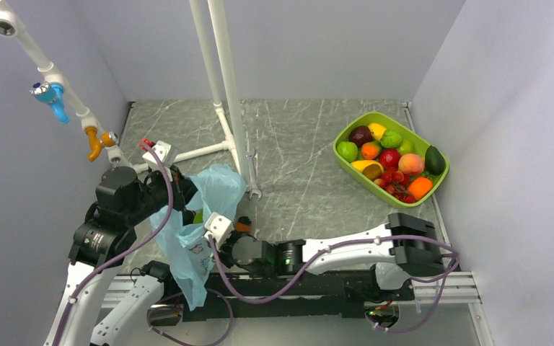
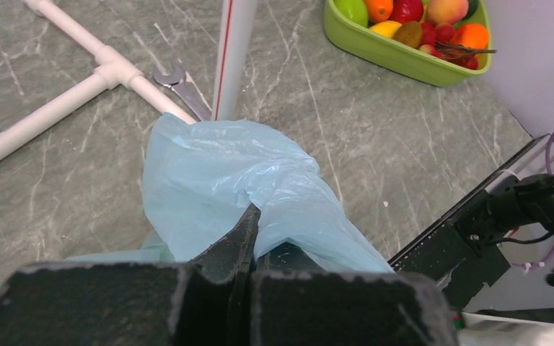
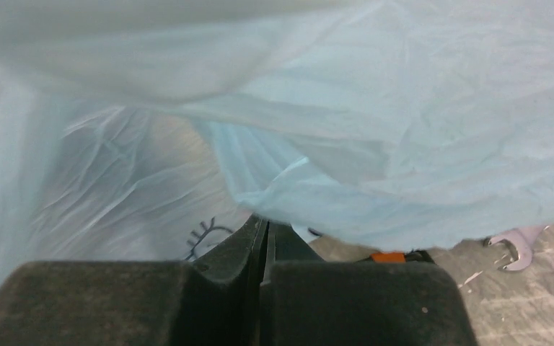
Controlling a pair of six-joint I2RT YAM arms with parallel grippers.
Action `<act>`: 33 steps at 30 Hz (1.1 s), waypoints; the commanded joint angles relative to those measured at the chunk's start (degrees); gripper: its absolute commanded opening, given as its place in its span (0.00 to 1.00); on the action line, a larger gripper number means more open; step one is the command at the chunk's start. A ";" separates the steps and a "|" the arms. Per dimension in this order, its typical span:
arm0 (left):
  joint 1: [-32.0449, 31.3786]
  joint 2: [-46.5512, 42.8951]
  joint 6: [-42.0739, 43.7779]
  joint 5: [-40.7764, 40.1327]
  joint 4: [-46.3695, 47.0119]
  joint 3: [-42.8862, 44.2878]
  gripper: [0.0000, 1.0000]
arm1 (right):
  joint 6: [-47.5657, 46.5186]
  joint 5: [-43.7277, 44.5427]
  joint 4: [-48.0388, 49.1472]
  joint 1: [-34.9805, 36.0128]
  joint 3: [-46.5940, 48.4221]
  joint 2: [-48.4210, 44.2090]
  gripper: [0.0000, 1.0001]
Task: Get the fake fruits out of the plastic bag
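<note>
The light-blue plastic bag (image 1: 202,216) hangs bunched and lifted between the two arms. My left gripper (image 2: 254,216) is shut on a gathered fold of the plastic bag (image 2: 216,173) near its top. My right gripper (image 3: 265,222) is shut too, its tips pinched at a lower fold of the plastic bag (image 3: 375,144), with the bag's printed wall filling the view. A small green patch (image 1: 198,215) shows at the bag's side; whether it is a fruit I cannot tell. Several fake fruits (image 1: 389,155) lie in the lime-green tray (image 1: 348,164) at the far right.
White pipes (image 1: 223,79) rise from a T-frame on the marble table, just behind the bag. A metal wrench (image 1: 254,176) lies by the pipe foot. A small black-and-orange tool (image 1: 242,225) sits beside my right wrist. Grey walls close in left, back and right.
</note>
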 commanded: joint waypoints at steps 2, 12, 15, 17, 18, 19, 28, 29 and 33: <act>0.27 -1.64 -2.29 5.85 3.77 -1.52 0.00 | -4.21 3.82 12.24 0.54 3.81 4.62 0.00; 0.30 -3.49 -4.30 8.02 5.21 -5.23 0.00 | -5.83 14.36 14.82 -0.44 9.31 16.20 0.14; 0.29 -3.37 -4.38 8.52 5.17 -5.23 0.00 | -4.10 20.74 16.39 -2.58 7.94 18.16 0.22; 0.25 -3.55 -4.11 7.86 4.81 -5.09 0.00 | -1.52 23.79 18.45 -4.03 4.22 17.69 0.27; 0.29 -3.73 -3.76 6.95 4.32 -4.90 0.00 | 0.60 25.10 18.22 -4.55 2.29 17.07 0.28; 0.29 -4.13 -3.54 5.57 4.17 -4.95 0.00 | 2.56 25.98 17.70 -5.04 0.65 16.46 0.29; 0.26 -13.47 -2.98 -4.79 10.11 -11.41 0.00 | 12.75 19.40 12.52 -5.09 -10.51 13.30 0.46; 0.25 -14.60 -2.97 -3.95 11.17 -12.70 0.00 | 11.96 18.48 13.16 -4.50 -11.20 12.56 0.51; 0.25 -18.52 -1.94 -0.09 13.60 -16.72 0.00 | 6.90 5.86 17.67 -3.51 -13.33 7.78 0.69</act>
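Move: The lower part of the bag, with the fruit in it, lies about 11 cm ahead of the right gripper, 3 cm to its left and some 14 cm below. The brush is on the table about 8 cm ahead, 6 cm to the right and 16 cm below. The wrench's jaw is at table height too, 20 cm ahead and 10 cm right. The left gripper has the bag's bottom almost straight beneath it, about 27 cm down. Swing the right gripper left about 5 cm beside the hanging bag. Then sweep it forward and some 11 cm back to the right while diving nearly 15 cm towards the bag's lower part, easing back a little at the end. Turn the wrist clockwise and open the shut fingers more than halfway on the way down. Keep the bag's rim pinched in the left gripper, lowering and drawing it back about 2 cm. ##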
